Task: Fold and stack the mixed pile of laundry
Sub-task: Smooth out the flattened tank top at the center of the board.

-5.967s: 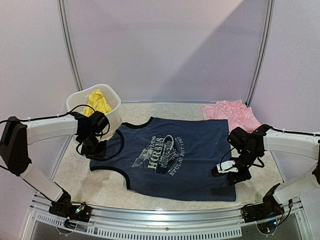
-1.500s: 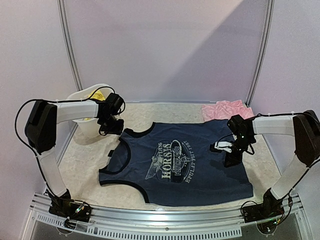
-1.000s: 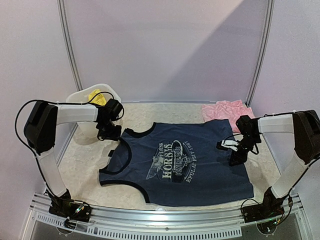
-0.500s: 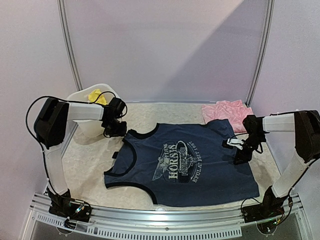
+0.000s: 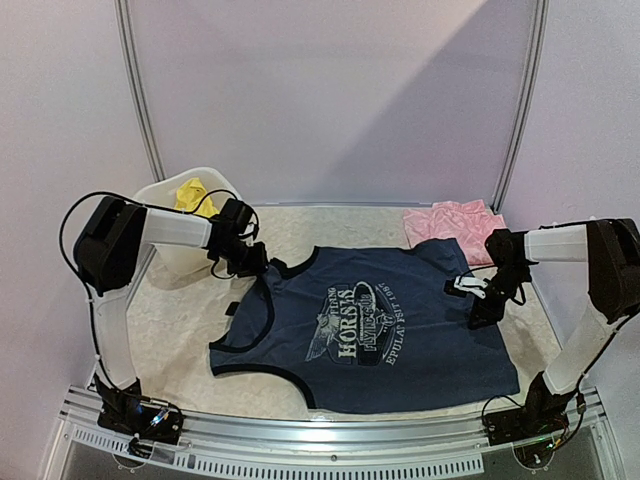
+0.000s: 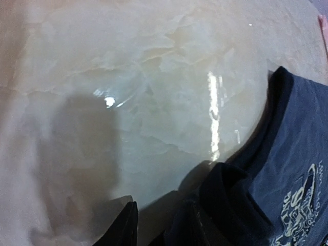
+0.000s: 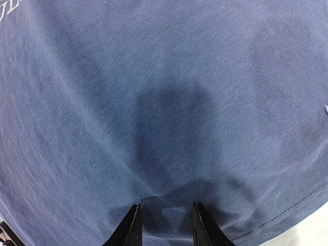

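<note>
The navy top (image 5: 370,330) with its pale horse print lies spread flat at mid-table. My left gripper (image 5: 255,265) is at its far-left shoulder strap. In the left wrist view the bunched strap (image 6: 225,197) rises against the right finger, but my left gripper (image 6: 159,211) does not hold it yet. My right gripper (image 5: 483,305) is at the top's right edge. In the right wrist view the navy cloth (image 7: 154,77) puckers between the narrow-set fingers of my right gripper (image 7: 165,209). The pink ruffled piece (image 5: 452,220) lies at the back right. A yellow piece (image 5: 190,193) sits in the tub.
The white plastic tub (image 5: 175,250) stands at the back left, just behind the left arm. The pale marbled table (image 5: 170,320) shows bare to the left of the top. Metal frame posts (image 5: 520,110) rise at the back, and a rail (image 5: 330,440) runs along the near edge.
Both grippers have shifted to the right and slightly away, and the navy top has slid with them. Its right corner now lies closer to the pink piece.
</note>
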You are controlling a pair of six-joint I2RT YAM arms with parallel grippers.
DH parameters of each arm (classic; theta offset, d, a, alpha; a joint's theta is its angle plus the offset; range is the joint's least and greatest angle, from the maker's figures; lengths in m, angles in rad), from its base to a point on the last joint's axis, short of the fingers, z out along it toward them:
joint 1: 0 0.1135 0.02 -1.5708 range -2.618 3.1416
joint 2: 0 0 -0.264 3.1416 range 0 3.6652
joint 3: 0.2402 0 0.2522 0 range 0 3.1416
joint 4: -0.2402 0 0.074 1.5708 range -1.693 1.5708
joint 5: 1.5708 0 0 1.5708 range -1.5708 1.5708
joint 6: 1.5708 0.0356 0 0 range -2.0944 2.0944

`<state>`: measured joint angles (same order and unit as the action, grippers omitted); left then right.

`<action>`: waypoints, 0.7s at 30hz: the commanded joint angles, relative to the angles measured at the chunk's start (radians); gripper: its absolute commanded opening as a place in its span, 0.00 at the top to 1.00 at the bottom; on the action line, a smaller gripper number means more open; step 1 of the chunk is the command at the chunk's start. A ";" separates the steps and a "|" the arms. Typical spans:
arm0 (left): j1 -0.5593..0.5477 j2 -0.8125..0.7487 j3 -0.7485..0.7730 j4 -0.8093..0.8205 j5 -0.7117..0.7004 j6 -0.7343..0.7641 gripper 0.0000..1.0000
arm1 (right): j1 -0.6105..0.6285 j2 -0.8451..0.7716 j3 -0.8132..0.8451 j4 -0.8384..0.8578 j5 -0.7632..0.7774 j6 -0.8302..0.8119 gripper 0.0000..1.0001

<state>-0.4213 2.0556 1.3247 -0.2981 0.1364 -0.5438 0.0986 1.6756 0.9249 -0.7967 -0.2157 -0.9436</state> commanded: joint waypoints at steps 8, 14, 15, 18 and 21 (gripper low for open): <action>-0.086 -0.148 -0.074 0.150 0.055 -0.070 0.64 | -0.017 0.049 -0.041 -0.073 0.091 0.015 0.66; -0.106 -0.090 -0.033 0.048 0.122 -0.065 0.65 | -0.017 0.049 -0.037 -0.079 0.090 0.017 0.66; -0.110 -0.086 -0.033 0.030 0.112 -0.059 0.66 | -0.017 0.049 -0.036 -0.080 0.089 0.017 0.66; -0.113 -0.097 -0.050 0.023 0.104 -0.053 0.68 | -0.017 0.047 -0.031 -0.087 0.083 0.020 0.66; -0.112 -0.111 -0.039 -0.002 0.103 -0.040 0.68 | -0.017 0.044 -0.031 -0.089 0.084 0.020 0.66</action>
<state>-0.5220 1.9457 1.2778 -0.2459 0.2325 -0.6064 0.0975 1.6756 0.9264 -0.8028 -0.2153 -0.9405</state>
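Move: The left hand's fingertips are low at the tank top's far shoulder strap, about 2 cm right of them and 1 cm back. The tank top's middle lies some 23 cm to the right of the hand and 15 cm back, and the laundry basket about 18 cm left and 9 cm farther out. From the right hand, resting on the hem end, the tank top's middle is roughly 27 cm left and 2 cm back. The left hand rises about 5 cm while shifting 6 cm right and 3 back, towards the tank top's middle. ##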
